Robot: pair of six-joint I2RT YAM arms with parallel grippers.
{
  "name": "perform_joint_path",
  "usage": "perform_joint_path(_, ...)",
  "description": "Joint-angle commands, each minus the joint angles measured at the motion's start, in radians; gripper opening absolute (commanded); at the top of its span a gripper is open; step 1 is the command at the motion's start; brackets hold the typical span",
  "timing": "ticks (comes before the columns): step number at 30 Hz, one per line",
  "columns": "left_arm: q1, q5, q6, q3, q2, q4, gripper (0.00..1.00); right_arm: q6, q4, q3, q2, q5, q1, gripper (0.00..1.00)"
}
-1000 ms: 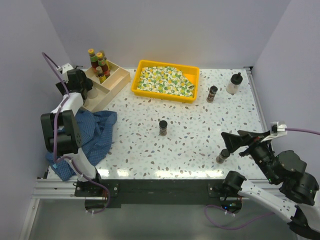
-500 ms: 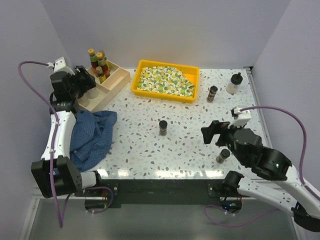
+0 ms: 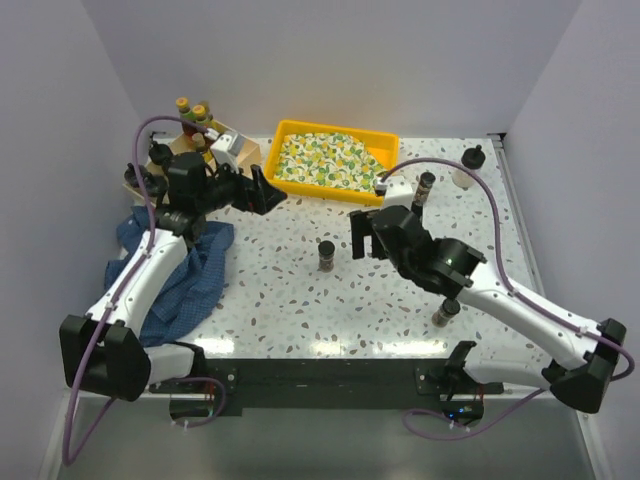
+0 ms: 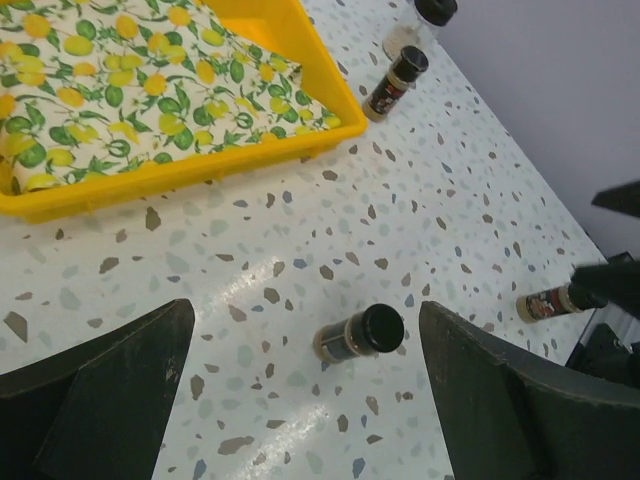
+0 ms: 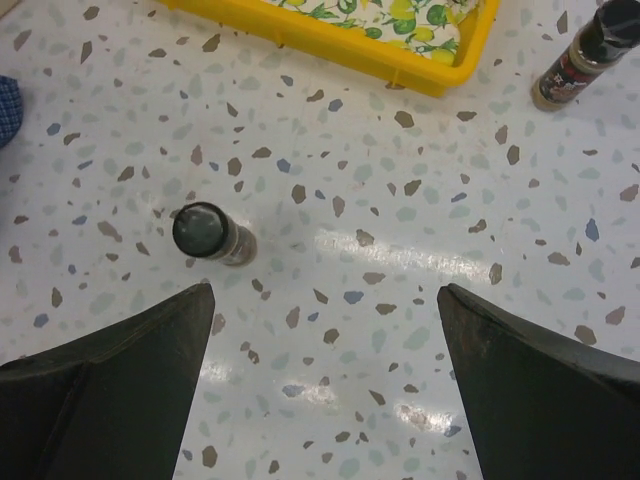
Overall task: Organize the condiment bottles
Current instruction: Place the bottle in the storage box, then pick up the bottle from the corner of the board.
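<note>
A small brown spice jar with a dark cap [image 3: 326, 255] stands in the middle of the table. It also shows in the left wrist view [image 4: 358, 333] and the right wrist view [image 5: 205, 232]. A second spice jar [image 3: 425, 186] stands right of the yellow tray, and a third [image 3: 445, 312] stands near the front right. A clear squat bottle with a black cap [image 3: 467, 168] stands at the back right. Slim sauce bottles [image 3: 192, 111] stand in the wooden box. My left gripper [image 3: 268, 190] [image 4: 305, 308] is open and empty, up and left of the middle jar. My right gripper [image 3: 360, 232] [image 5: 325, 290] is open and empty, just right of that jar.
A yellow tray with lemon-patterned cloth [image 3: 277, 181] sits at the back centre. A pale wooden divided box [image 3: 244, 152] is at the back left, mostly hidden by my left arm. A blue checked cloth [image 3: 180, 275] lies at the left.
Both arms have swung in from the table's sides toward the middle. The left gripper left the wooden box; the right gripper came from the front right to beside the middle jar.
</note>
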Motion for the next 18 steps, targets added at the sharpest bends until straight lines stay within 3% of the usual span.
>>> perform_joint_path(1, -0.023, 0.064, -0.01, -0.06, -0.052, 0.122, 1.0, -0.026, 0.063, 0.093, 0.035, -0.084, -0.238, 0.99)
perform_joint_path(6, -0.043, -0.037, 0.014, -0.086, -0.131, 0.107, 1.0, -0.047, 0.1, 0.212, 0.187, -0.047, -0.445, 0.99)
perform_joint_path(12, -0.045, -0.005, -0.007, -0.099, -0.139, 0.13, 1.0, -0.089, 0.118, 0.396, 0.406, -0.099, -0.692, 0.98)
perform_joint_path(18, -0.045, -0.017, -0.015, -0.115, -0.149, 0.147, 1.0, -0.107, 0.124, 0.568, 0.618, -0.137, -0.849, 0.98)
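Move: The clear bottle with the black cap stands about 24 cm ahead of the right hand and 24 cm to its right, some 16 cm below. The far spice jar is roughly 19 cm ahead and 12 cm right, the middle spice jar 2 cm ahead and 11 cm left, and the yellow tray's middle 27 cm ahead and 8 cm left. From the left hand the clear bottle lies about 15 cm ahead and 49 cm right, 18 cm down. Sweep the open, empty right gripper forward and to the right, about 21 cm each way, towards the clear bottle at the far right corner, staying well above the table and turning some 35 degrees clockwise. Meanwhile draw the empty left gripper back about 3 cm, dipping slightly and then rising to tip its fingers up a little, jaws still open. ##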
